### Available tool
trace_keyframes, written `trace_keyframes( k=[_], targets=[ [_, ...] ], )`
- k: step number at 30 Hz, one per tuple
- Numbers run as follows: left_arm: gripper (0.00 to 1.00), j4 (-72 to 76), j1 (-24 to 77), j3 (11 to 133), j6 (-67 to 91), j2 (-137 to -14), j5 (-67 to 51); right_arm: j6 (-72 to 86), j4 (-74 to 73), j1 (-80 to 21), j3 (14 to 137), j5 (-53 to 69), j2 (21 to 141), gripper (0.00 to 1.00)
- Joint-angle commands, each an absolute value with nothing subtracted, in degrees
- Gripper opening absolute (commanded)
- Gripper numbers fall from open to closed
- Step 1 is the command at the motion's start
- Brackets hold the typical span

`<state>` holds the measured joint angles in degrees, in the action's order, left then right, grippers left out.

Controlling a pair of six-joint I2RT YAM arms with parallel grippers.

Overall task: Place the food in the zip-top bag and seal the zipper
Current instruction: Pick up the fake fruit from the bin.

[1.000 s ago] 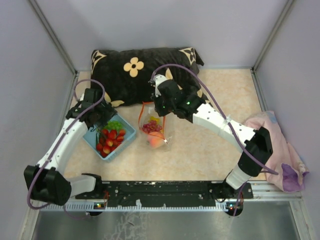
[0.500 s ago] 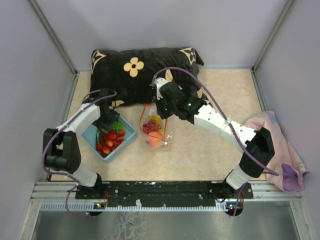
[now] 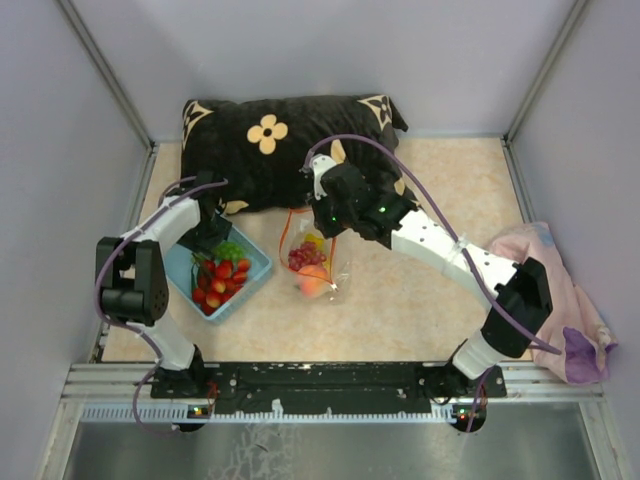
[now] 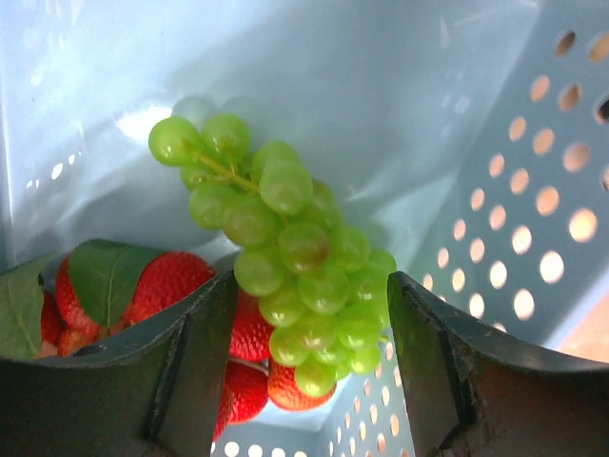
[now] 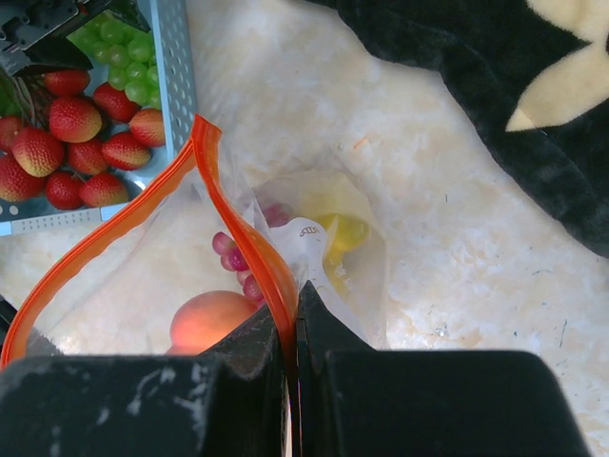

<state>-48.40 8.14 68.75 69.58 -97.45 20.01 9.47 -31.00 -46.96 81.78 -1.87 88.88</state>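
Note:
The clear zip-top bag [image 3: 315, 262] lies on the table with its mouth held up. My right gripper [image 5: 292, 307] is shut on its orange zipper [image 5: 228, 205] at one end. Inside the bag show an orange peach [image 5: 211, 319], purple grapes [image 5: 238, 257] and a yellow fruit [image 5: 343, 233]. More food sits in the light blue basket [image 3: 255, 268]: red strawberries [image 3: 218, 280] and a bunch of green grapes [image 4: 285, 248]. My left gripper [image 4: 312, 286] is low in the basket's far end, open, with a finger on each side of the green grapes.
A black pillow with cream flowers [image 3: 270, 140] lies along the back, just behind the basket and the bag. A pink cloth [image 3: 560, 290] is bunched against the right wall. Grey walls close in the table on three sides.
The left arm's gripper has gone down into the basket's far end, around the green grapes. The right gripper keeps its hold on the zipper, barely moved.

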Motion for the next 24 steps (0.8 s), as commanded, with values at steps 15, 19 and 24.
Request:
trace_keyframes(
  k=[15, 19, 24],
  targets=[
    [0.26, -37.9, 3.6, 67.0, 64.4, -104.9, 13.5, 7.9, -31.0, -46.6, 85.5, -4.2, 87.0, 0.04],
    [0.08, -36.7, 3.3, 65.9, 62.6, -100.8, 13.0, 7.8, -31.5, -46.6, 85.8, -5.0, 86.6, 0.04],
    [0.00, -36.1, 3.3, 65.2, 59.3, -93.6, 14.8, 7.7, -31.8, -46.6, 85.9, -5.9, 86.0, 0.04]
  ],
)
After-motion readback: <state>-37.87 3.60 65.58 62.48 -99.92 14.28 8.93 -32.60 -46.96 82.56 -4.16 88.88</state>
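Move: The green grapes lie close under the left hand's open fingers, about 4 cm lower, with the bunch's middle level and some 3 cm to its right. The strawberries are heaped roughly 9 cm back and 2 cm right, while the bin's holed wall passes about 3 cm ahead and 7 cm right. For the right hand, the grapes lie some 22 cm left and 2 cm back, well below. Down about 4 cm into the bin, easing left at first, the left hand brings its open fingers around the green grapes. Near the bottom it drifts forward a couple of centimetres as the fingers close almost fully, pinching the bunch near its stem end, then it rises some 1.5 cm with the grip kept. ##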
